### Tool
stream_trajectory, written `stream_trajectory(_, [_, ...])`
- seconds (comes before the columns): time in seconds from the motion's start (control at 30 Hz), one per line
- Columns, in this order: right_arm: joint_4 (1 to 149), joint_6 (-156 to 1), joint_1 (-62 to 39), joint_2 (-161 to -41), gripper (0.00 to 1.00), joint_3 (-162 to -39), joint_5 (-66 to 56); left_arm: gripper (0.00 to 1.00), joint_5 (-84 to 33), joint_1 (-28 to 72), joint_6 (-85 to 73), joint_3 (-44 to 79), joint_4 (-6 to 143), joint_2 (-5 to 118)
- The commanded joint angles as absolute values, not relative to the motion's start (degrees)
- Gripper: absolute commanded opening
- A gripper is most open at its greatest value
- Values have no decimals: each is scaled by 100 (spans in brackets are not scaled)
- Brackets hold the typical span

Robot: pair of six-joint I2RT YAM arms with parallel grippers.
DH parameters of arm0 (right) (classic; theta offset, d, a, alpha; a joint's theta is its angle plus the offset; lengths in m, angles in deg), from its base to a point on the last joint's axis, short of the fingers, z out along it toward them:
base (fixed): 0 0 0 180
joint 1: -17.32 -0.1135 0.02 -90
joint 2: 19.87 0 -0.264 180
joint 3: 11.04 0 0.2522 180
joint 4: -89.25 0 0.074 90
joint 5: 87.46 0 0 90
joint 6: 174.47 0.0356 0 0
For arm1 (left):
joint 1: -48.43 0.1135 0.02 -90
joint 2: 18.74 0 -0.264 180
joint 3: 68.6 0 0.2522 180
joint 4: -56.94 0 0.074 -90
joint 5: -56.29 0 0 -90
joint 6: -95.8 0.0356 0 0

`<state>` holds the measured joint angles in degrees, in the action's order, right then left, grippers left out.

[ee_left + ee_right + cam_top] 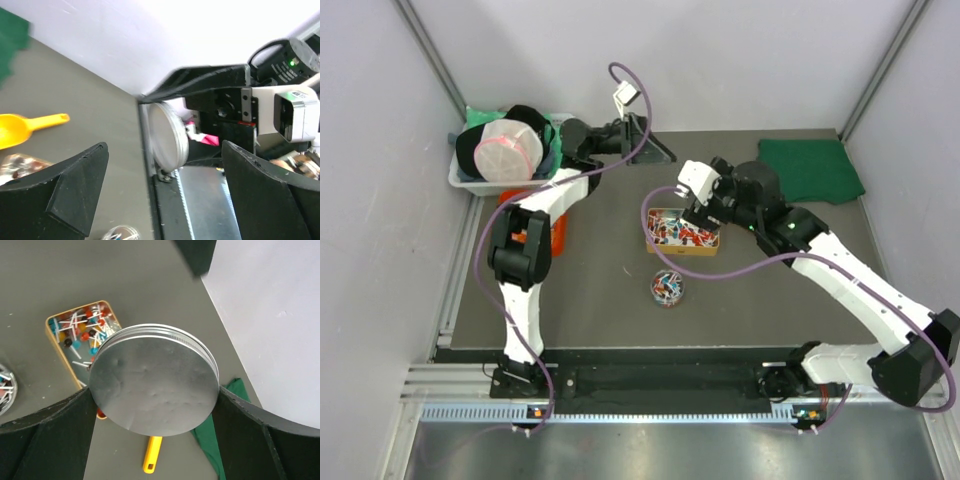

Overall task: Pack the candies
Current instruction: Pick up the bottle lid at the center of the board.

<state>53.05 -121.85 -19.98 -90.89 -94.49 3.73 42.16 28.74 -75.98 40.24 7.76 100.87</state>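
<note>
The candies (82,335) lie in a shallow tan tray (682,243) at mid-table, small lollipops with red, blue, orange and dark heads on white sticks. More candies fill a small clear jar (668,287) in front of the tray. My right gripper (155,392) hovers over the tray's right end, shut on a round silver lid (156,380) that touches both fingers. The left wrist view shows that lid (167,132) edge-on. My left gripper (165,146) is at the back of the table, open wide with nothing between its fingers. A yellow scoop (25,127) lies beside the tray, its handle (152,455) showing under the lid.
A folded green cloth (810,168) lies at the back right. A white bin (470,180) with caps and a pink-rimmed tub stands at the back left. An orange object (552,232) sits under the left arm. Walls close in the sides and back.
</note>
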Motion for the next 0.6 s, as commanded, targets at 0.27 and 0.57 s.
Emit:
stream_trajectory(0.27, [4201,-12147,-1942,-8420,56,-9415,-456,99,2880,3709,-1277,4194,6973,8780])
stream_trajectory(0.57, [2997,-12427,-1951,-8745,56,-9625,-1291,99,1367,3718,948,1515,7115,6891])
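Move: The right hand already pinches the lid. The jar it is bound for lies about 11 cm back, 9 cm to its left and some 25 cm below. The candy box sits about 4 cm ahead and 6 cm left, the yellow scoop roughly 11 cm ahead and 6 cm right, both nearly 30 cm down. From the empty left hand, the jar is about 16 cm back, a centimetre or so left and 30 cm below. Still pinching the lid by its rim, the right hand draws it back about 7 cm and, increasingly, down 4 cm towards the jar, tipping its fingers further down. The open left hand, already free of the lid, swings forward and left, then back while still going left and sinking, ending about 9 cm left; its fingers dip and turn counter-clockwise some 30 degrees. ##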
